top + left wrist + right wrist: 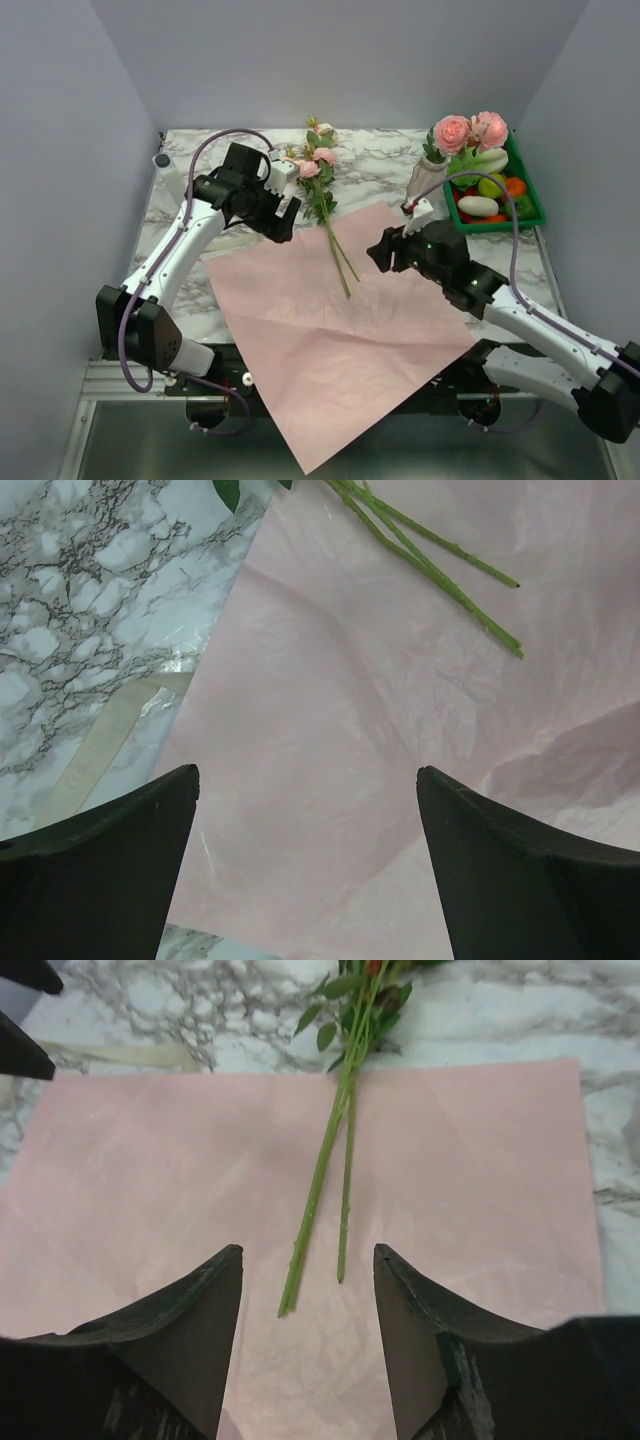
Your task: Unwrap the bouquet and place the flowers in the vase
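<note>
The bouquet lies unwrapped: its pink paper sheet (330, 330) is spread flat on the marble table. Loose flowers (318, 165) lie at the sheet's far edge, pink heads away from me, thin green stems (320, 1175) reaching onto the paper. The whitish vase (422, 178) stands at the back right with two pink roses (470, 132) in it. My left gripper (308, 772) hovers open over the sheet's far left corner, left of the stems (440, 575). My right gripper (308, 1250) is open just short of the stem ends, nothing between its fingers.
A cream ribbon (100, 742) lies on the marble beside the sheet's left edge. A green tray (528, 195) of plastic vegetables sits right of the vase. A small grey cylinder (161, 160) stands at the far left corner. The sheet overhangs the table's near edge.
</note>
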Tool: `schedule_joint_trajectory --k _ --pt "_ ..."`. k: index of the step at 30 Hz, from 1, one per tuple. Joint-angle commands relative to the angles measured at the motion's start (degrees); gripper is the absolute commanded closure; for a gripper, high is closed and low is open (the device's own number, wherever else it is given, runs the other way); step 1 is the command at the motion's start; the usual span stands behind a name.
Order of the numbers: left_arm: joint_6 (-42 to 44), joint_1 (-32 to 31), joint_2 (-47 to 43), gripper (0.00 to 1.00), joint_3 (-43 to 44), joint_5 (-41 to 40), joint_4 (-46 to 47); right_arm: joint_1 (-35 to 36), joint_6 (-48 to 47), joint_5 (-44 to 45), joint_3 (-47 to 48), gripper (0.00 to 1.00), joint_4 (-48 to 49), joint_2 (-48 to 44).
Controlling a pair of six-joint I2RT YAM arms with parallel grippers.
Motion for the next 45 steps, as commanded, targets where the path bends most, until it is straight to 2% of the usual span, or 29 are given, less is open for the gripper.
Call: schedule_joint_trajectory --k 1,4,9,17,23,28,39,45 --pt "-0.4 0.5 0.0 0.01 1.7 1.1 -1.8 3.1 -1.0 3.3 -0.1 0.39 4.0 6.5" --pt "-0.2 0.7 0.2 0.01 1.6 1.2 -2.4 4.4 -1.9 4.9 3.1 0.41 5.2 15.0" --pt "0.1 1.0 0.2 0.01 1.0 1.2 -2.7 4.8 -3.1 8.8 11.0 0.52 7.9 29.5" --pt "0.6 1.4 0.0 0.01 0.4 1.1 -2.8 4.8 -7.5 13.1 27.8 0.54 9.8 47.6" --pt "1.3 1.6 0.1 0.01 -0.3 0.6 -2.7 4.0 -7.1 11.8 38.2 0.54 7.7 58.0" --pt "2.2 2.0 -0.4 0.01 -1.1 0.0 -2.8 2.2 -4.8 10.4 42.5 0.7 5.9 62.4" --pt "3.2 2.9 -0.5 0.01 -1.7 0.0 -2.4 -0.1 -3.4 6.9 50.9 0.7 -1.9 69.7" --pt "3.6 3.1 -0.4 0.01 -2.1 -0.5 -2.4 -0.6 -2.7 4.4 55.2 0.66 -5.3 72.7"
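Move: The flowers still lying on the table are the goal: the stems just below their leaves are some 21 cm ahead of the right hand, 13 cm to its left and 16 cm lower. The vase, already holding roses, stands about 23 cm to the right of that spot and level with it; the pink paper's middle is roughly 26 cm nearer the base than the spot. From the left hand the same stems are about 11 cm ahead, 7 cm right and 16 cm below. Towards the leafy part of the lying flowers' stems the right hand first drops about 8 cm, then sweeps forward and left over the paper, ending some 20 cm farther out after a last slower sinking. The wrist tips roughly 20 degrees more steeply down, and the half-open fingers narrow to about a third, one on each side of the stems; whether they touch can't be seen. ##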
